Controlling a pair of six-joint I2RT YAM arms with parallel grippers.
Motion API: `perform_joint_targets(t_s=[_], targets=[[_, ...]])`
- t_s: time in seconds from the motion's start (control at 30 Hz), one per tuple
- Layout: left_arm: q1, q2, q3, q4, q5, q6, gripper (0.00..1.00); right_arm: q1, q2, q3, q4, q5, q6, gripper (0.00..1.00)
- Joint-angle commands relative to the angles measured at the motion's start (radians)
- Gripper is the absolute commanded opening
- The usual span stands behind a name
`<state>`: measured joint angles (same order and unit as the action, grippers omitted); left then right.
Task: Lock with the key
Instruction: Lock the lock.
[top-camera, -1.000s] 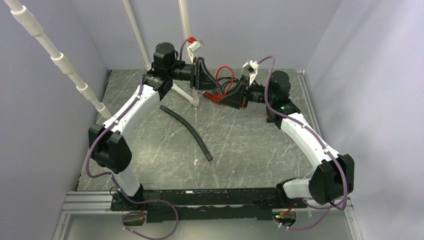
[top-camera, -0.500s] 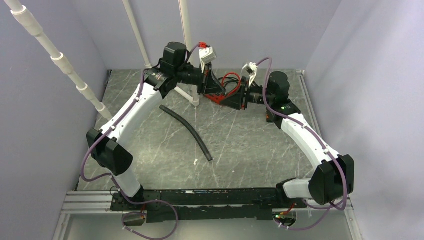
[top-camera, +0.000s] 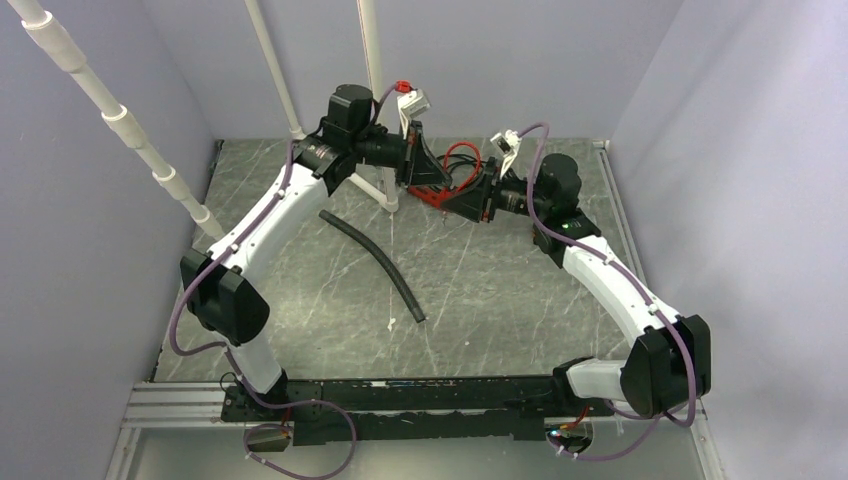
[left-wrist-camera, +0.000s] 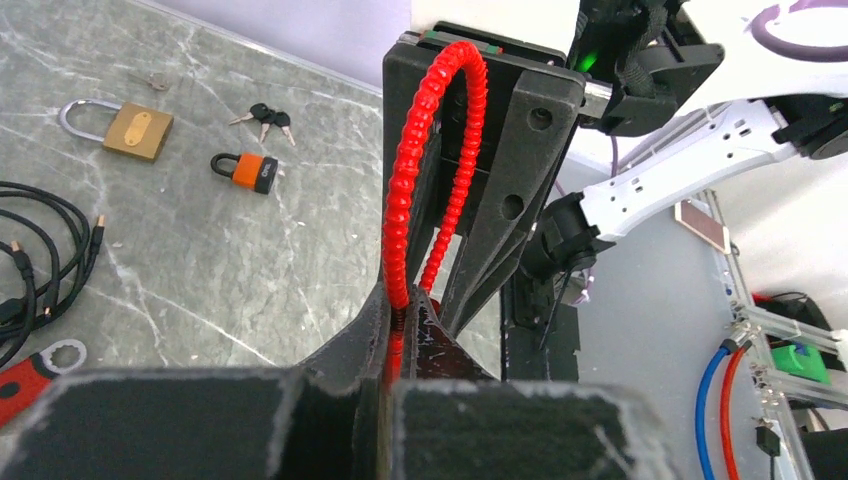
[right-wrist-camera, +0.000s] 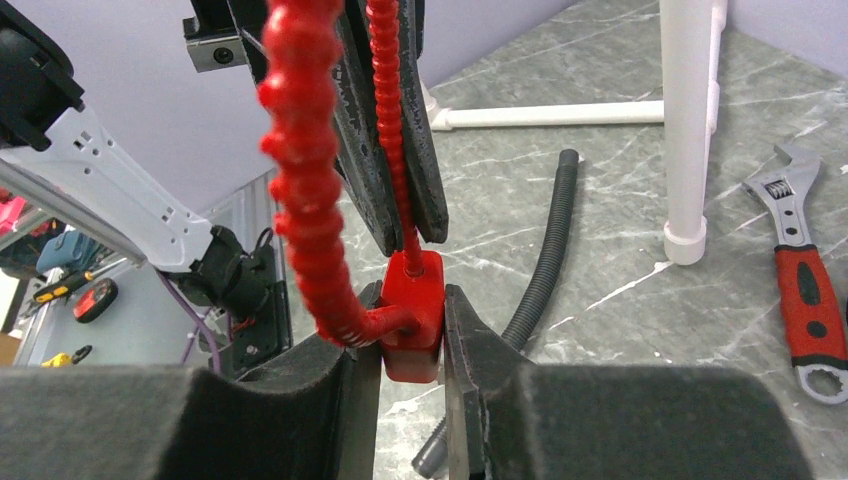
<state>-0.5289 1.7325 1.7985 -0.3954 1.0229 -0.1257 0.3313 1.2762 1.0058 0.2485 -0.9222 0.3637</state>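
Note:
Both grippers hold a red cable lock in the air at the back of the table. My right gripper (right-wrist-camera: 412, 300) is shut on its red block body (right-wrist-camera: 412, 312). The ribbed red cable (left-wrist-camera: 425, 150) loops up from the body, and my left gripper (left-wrist-camera: 408, 305) is shut on one strand of it, close to the right gripper. In the top view the left gripper (top-camera: 418, 165) and right gripper (top-camera: 470, 195) face each other with the cable (top-camera: 455, 158) between them. A bunch of black-headed keys (left-wrist-camera: 265, 118) lies on the table, apart from both grippers.
A brass padlock (left-wrist-camera: 128, 130) and a small orange padlock (left-wrist-camera: 250, 170) lie near the keys. A black corrugated hose (top-camera: 375, 262) lies mid-table. White pipe stands (top-camera: 375, 80) rise at the back left. A red-handled wrench (right-wrist-camera: 805, 290) and black cables (left-wrist-camera: 40, 250) lie on the table.
My left arm moved slightly beside the right gripper and its jaws shut on the red cable. The right arm shifted slightly, still holding the lock body.

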Motion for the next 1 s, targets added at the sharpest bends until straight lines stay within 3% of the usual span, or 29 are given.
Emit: perform_joint_targets(t_s=[0.0,0.1,0.23,0.4,0.53,0.67,0.97], targets=[[0.004,0.000,-0.038,-0.004,0.116,-0.109,0.00,-0.017,-0.070,0.037,0.251,0.103,0.013,0.00],[0.031,-0.005,-0.013,0.038,0.108,-0.113,0.01,-0.017,-0.081,0.022,0.237,0.100,0.008,0.00],[0.040,0.043,0.117,-0.092,0.137,-0.009,0.03,-0.018,-0.087,0.018,0.232,0.100,0.014,0.00],[0.046,0.033,0.123,-0.059,0.160,-0.003,0.26,-0.018,-0.083,0.029,0.227,0.093,0.014,0.00],[0.103,0.014,0.103,0.131,0.148,-0.163,0.43,-0.018,-0.082,0.027,0.223,0.099,0.022,0.00],[0.180,-0.055,-0.024,0.417,0.063,-0.288,0.52,-0.024,-0.076,0.026,0.240,0.127,0.070,0.00],[0.116,-0.148,-0.291,0.618,-0.092,-0.270,0.52,-0.070,-0.034,0.071,0.341,0.254,0.341,0.00]])
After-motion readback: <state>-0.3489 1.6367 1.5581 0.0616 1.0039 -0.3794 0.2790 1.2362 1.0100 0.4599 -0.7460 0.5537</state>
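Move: The red lock sits in the right fingers, about 1 cm left of that hand point. From the left hand, whose fingers pinch its beaded cable shackle, the lock body is roughly 1 cm back, 2 cm right and 3 cm below. On the table, some 29 cm below the left hand, the wrench lies about 26 cm ahead and 2 cm left, the black cable 31 cm ahead and 8 cm right, and the orange padlock 13 cm ahead and 27 cm right. Upward first, both hands rise together about 3 cm while the left fingers open and release the red shackle. The left hand then draws off leftward and forward, some 5 cm each way, sinking slightly and turning a little counter-clockwise. Still pinching the lock body, the right hand climbs to about 6 cm in all, drifting forward and right as it turns about 10 degrees clockwise. ##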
